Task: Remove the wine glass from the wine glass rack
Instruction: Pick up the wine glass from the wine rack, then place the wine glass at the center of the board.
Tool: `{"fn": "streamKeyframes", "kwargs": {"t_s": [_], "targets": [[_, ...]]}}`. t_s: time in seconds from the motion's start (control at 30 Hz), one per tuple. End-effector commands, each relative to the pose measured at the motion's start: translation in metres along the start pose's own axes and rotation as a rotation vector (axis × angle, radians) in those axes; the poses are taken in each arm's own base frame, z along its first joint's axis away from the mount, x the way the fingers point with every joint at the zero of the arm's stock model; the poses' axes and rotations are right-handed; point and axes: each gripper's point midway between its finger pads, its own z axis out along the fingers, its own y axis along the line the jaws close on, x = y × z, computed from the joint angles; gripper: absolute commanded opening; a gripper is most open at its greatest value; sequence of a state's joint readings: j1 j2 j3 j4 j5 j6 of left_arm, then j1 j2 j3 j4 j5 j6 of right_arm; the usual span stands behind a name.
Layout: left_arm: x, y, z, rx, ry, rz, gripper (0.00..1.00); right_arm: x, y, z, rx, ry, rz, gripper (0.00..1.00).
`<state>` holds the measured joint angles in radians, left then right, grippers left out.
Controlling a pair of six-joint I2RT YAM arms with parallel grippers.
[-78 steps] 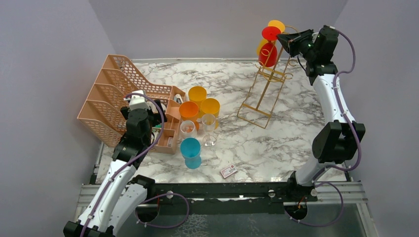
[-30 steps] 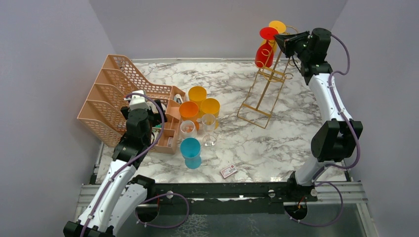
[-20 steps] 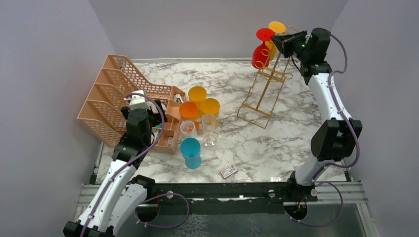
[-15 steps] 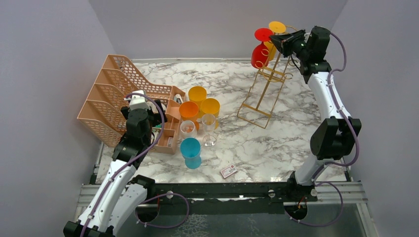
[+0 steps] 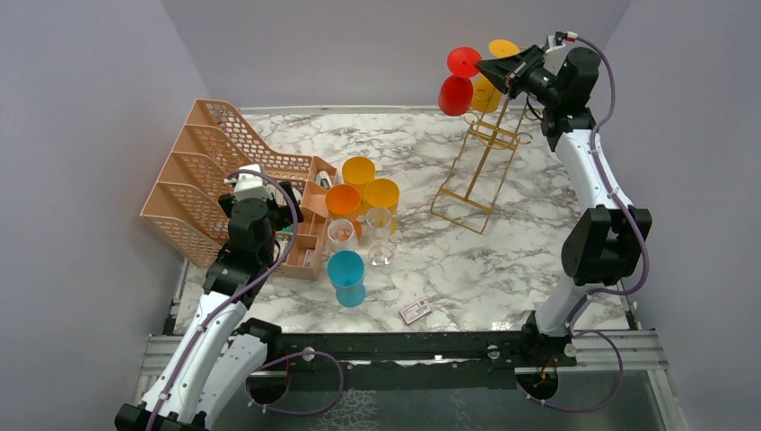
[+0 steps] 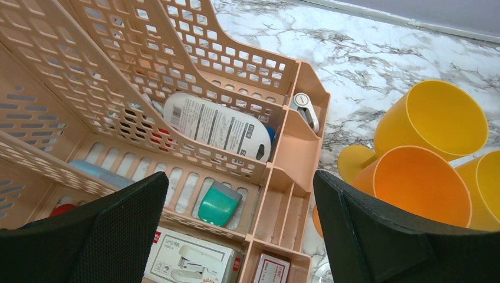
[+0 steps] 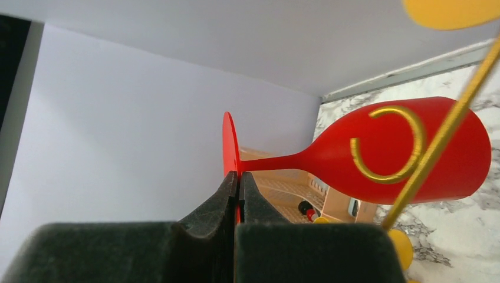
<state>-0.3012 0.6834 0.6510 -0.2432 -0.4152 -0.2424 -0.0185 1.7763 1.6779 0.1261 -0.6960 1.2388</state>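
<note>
My right gripper (image 5: 485,65) is shut on the round foot (image 7: 229,141) of a red wine glass (image 5: 455,94), held high in the air just left of the top of the gold wire wine glass rack (image 5: 482,157). In the right wrist view the red wine glass (image 7: 407,150) lies sideways beyond my right gripper (image 7: 237,177), with a gold hook (image 7: 389,144) and a slanted rail of the rack crossing in front of its bowl. A yellow wine glass (image 5: 489,88) hangs on the rack. My left gripper (image 6: 240,177) stands open and holds nothing, low over the peach organizer.
A peach mesh organizer (image 5: 206,171) with a stapler box and small items fills the left side. Beside it stand orange and yellow cups (image 5: 359,184), clear glasses (image 5: 380,224) and a blue cup (image 5: 346,274). A small card box (image 5: 415,311) lies near the front. Walls stand close behind the rack.
My right gripper has carried the red wine glass to the left, away from the rack's top. The left arm has not moved.
</note>
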Motion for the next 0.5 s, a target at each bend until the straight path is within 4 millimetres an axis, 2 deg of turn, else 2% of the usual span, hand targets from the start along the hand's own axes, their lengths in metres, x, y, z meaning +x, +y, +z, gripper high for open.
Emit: {"fn": "streamKeyframes", "kwargs": {"t_s": [0.0, 0.27, 0.47], "targets": [[-0.009, -0.002, -0.001, 0.014, -0.018, -0.003, 0.99, 0.025, 0.048, -0.014, -0.22, 0.131, -0.165, 0.01], [-0.011, 0.003, -0.004, -0.008, -0.032, -0.007, 0.98, 0.068, 0.074, -0.042, -0.39, 0.318, -0.34, 0.01], [-0.013, 0.008, -0.005, -0.039, -0.039, -0.018, 0.98, 0.118, 0.094, -0.069, -0.502, 0.427, -0.488, 0.01]]}}
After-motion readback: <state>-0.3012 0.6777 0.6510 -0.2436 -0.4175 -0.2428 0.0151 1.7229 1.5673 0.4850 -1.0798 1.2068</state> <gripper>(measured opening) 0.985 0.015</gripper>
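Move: The right hand already pinches the red glass by its foot, bowl hanging. The orange glass, among the glasses already set down, stands some 33 cm to its left, 24 cm back and 32 cm lower. The yellow glass still racked is about 4 cm ahead, 5 cm right and 8 cm below; the rack's middle is roughly 8 cm back, 5 cm right, 20 cm down. From the left hand, the orange glass is about 17 cm right, level with it fore and aft, 15 cm lower. The right hand draws the still-pinched red glass back about 8 cm and left, turning counter-clockwise and tipping up. ##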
